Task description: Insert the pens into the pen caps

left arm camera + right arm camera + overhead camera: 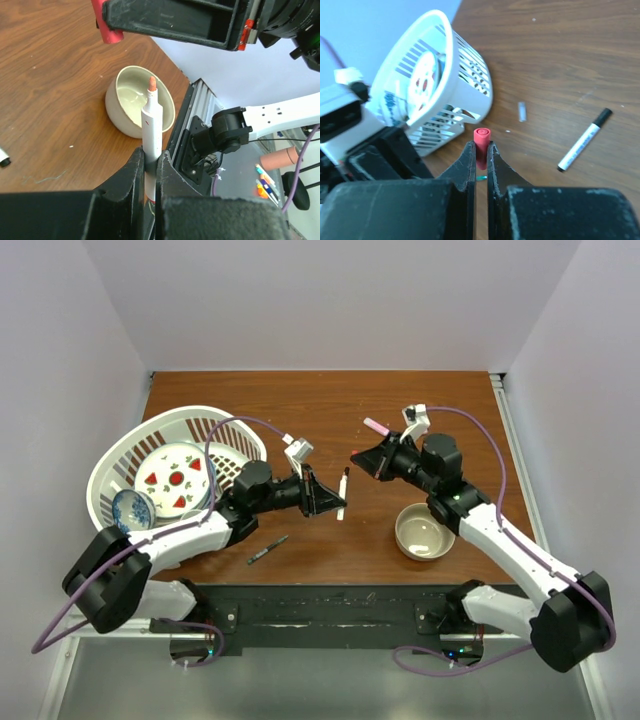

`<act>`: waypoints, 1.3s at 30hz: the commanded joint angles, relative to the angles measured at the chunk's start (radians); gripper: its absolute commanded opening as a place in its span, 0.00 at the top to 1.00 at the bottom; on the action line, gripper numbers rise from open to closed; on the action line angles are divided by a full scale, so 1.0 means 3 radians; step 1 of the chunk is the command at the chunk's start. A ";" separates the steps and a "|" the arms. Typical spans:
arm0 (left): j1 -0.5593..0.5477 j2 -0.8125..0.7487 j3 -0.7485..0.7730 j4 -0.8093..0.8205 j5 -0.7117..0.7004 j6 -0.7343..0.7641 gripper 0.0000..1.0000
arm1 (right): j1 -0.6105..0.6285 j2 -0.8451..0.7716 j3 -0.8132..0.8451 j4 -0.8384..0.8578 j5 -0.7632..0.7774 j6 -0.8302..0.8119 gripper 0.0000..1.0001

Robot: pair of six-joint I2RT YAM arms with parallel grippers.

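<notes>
My left gripper (pixel 150 156) is shut on a white-barrelled pen (pixel 151 125) whose uncapped orange-red tip (pixel 152 84) points up and away. My right gripper (pixel 480 150) is shut on a short red pen cap (pixel 481 144), seen again from the left wrist (pixel 107 30). In the top view the two grippers (pixel 338 507) (pixel 356 460) face each other over the table's middle, a short gap apart. Between them lies a second white pen with a black end (pixel 344 492) (pixel 582 147). A thin dark pen (pixel 268 549) lies near the front, and a pink pen (pixel 377 426) farther back.
A white slatted basket (pixel 215 425) at the left holds a strawberry plate (pixel 175 478) and a blue bowl (pixel 132 508). A cream bowl (pixel 402 532) (pixel 120 116) sits front right. A small pale stub (pixel 522 111) lies on the wood near the basket.
</notes>
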 commanded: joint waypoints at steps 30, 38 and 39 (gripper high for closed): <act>0.0038 0.0104 0.0045 0.0430 0.0275 -0.0126 1.00 | 0.0221 -0.0446 -0.0254 0.0241 -0.0273 0.0112 1.00; 0.0043 0.0104 0.0050 0.0502 0.0300 -0.0167 1.00 | 0.0318 -0.0487 -0.0320 0.0149 -0.0155 0.0031 1.00; 0.0048 0.0099 0.0050 0.0502 0.0295 -0.0167 1.00 | 0.0324 -0.0487 -0.0331 0.0138 -0.0120 0.0005 1.00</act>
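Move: The right hand holds the red cap; the uncapped tip of the white pen, held by the left hand leaning forward, lies about 5 cm back and 3 cm left of the right hand, roughly level. The black-capped pen lies on the table some 3 cm ahead, 3 cm left and 23 cm below; the bowl is about 10 cm back, 22 cm right and 21 cm below. From the left hand the red cap is around 10 cm ahead, 4 cm right and 5 cm above. The red cap's open end comes to meet the white pen's orange tip. The right hand carries it back about 4.5 cm, rising 2.5 cm mostly at the start, easing slightly left and turning some 10 degrees, fingers still closed on it. The left hand keeps its grip and holds the pen nearly still, drifting back barely 1 cm. ##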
